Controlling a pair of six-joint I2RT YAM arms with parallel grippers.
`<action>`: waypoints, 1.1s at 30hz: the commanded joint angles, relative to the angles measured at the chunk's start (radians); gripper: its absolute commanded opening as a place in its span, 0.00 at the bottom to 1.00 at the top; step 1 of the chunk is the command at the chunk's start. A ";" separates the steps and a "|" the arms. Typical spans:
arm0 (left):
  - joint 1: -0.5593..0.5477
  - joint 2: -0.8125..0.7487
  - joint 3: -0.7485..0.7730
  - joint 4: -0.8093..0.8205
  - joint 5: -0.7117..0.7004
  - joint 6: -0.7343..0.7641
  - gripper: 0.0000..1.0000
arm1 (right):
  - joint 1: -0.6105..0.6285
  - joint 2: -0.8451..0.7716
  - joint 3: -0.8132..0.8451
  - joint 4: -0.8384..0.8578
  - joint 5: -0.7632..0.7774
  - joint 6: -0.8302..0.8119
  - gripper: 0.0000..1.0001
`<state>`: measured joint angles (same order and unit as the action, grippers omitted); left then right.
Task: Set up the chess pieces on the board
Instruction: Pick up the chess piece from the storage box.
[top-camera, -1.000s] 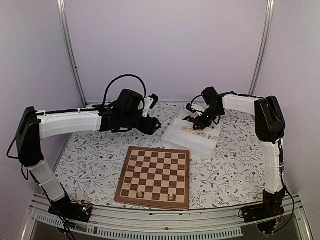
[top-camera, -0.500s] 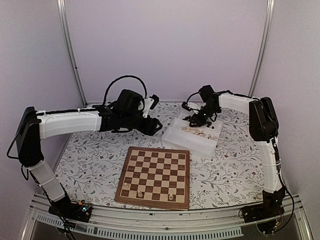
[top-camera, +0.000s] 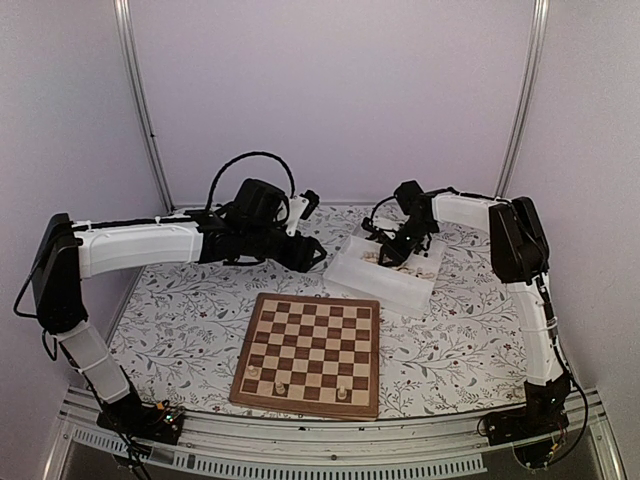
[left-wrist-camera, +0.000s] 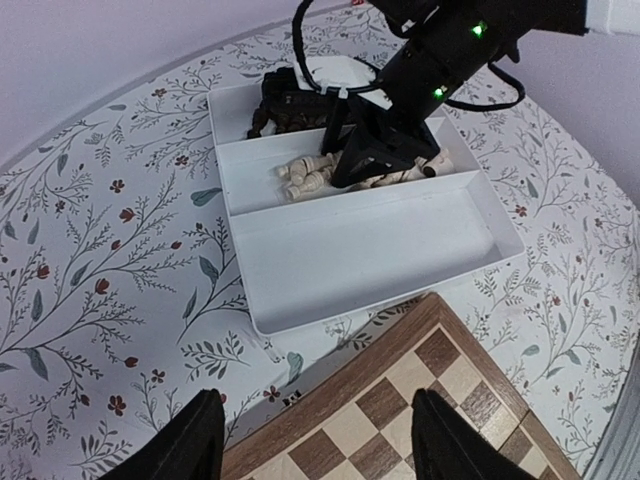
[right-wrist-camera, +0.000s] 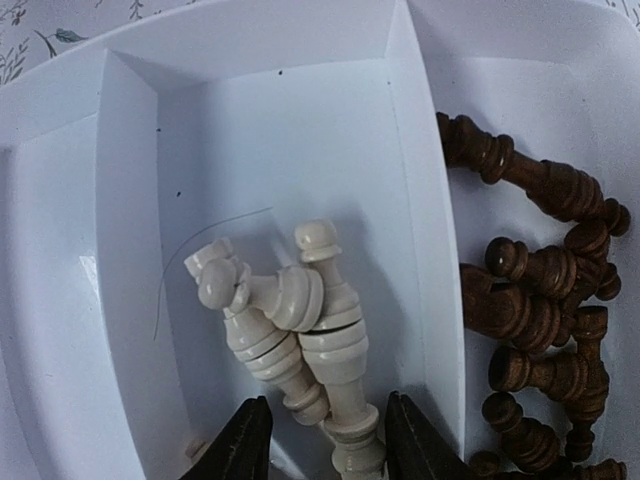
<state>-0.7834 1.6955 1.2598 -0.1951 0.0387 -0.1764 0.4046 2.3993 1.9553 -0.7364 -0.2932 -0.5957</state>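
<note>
The board (top-camera: 310, 345) lies near the table's front with three pale chess pieces (top-camera: 280, 384) standing along its near rows. More pale chess pieces (right-wrist-camera: 310, 330) lie heaped in the middle compartment of a white tray (right-wrist-camera: 425, 200). Dark ones (right-wrist-camera: 540, 330) fill the compartment beside it. My right gripper (right-wrist-camera: 325, 450) is down in the tray, open, its fingers either side of two lying pale pieces with gaps showing. My left gripper (left-wrist-camera: 325, 445) hangs open and empty over the board's far corner (left-wrist-camera: 420, 370). In the overhead view it (top-camera: 318, 258) is left of the tray.
The white tray (top-camera: 375, 282) sits beyond the board, at the back right, with its near compartment bare. My right gripper (left-wrist-camera: 375, 150) covers part of the pale heap (left-wrist-camera: 310, 175) in the left wrist view. Floral cloth (top-camera: 180, 310) covers the table.
My right gripper has shifted left over the tray's pale pieces and its jaws have spread wider. The left arm has not moved.
</note>
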 joint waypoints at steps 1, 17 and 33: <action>0.013 0.005 -0.008 0.010 0.022 -0.008 0.66 | -0.004 0.028 0.008 -0.066 0.000 -0.017 0.43; 0.013 0.018 0.000 0.030 0.060 -0.035 0.66 | -0.013 -0.116 -0.099 0.005 -0.003 0.024 0.09; 0.019 0.173 0.090 0.230 0.207 -0.162 0.65 | -0.029 -0.336 -0.273 0.093 -0.091 0.043 0.07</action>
<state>-0.7803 1.8149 1.2907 -0.0792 0.1894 -0.2798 0.3840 2.0933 1.7092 -0.6682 -0.3538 -0.5610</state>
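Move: The light chess piece to be picked already lies between the right hand's open fingers by its base, its middle about 3 cm to the left, level ahead and roughly 1 cm lower. Another light piece lies across it, some 2 cm back and 4 cm left of the hand; the dark pieces are about 7 cm ahead and 2 cm left, and the box's empty compartment about 9 cm back and 2 cm left. From the left hand the target piece is roughly 13 cm ahead, 15 cm right and 17 cm down. The right hand, down in the storage box's middle compartment, pinches the light piece near its base with its half-open fingers while easing back a little, then keeps it shut in the pads and lifts it with growing speed about 8 cm, having drawn back some 3 cm overall. Late on, the left hand, fingers still open and empty, goes about 3.5 cm to the right and 2 cm down towards the box, rolling a little so that its left side drops. ##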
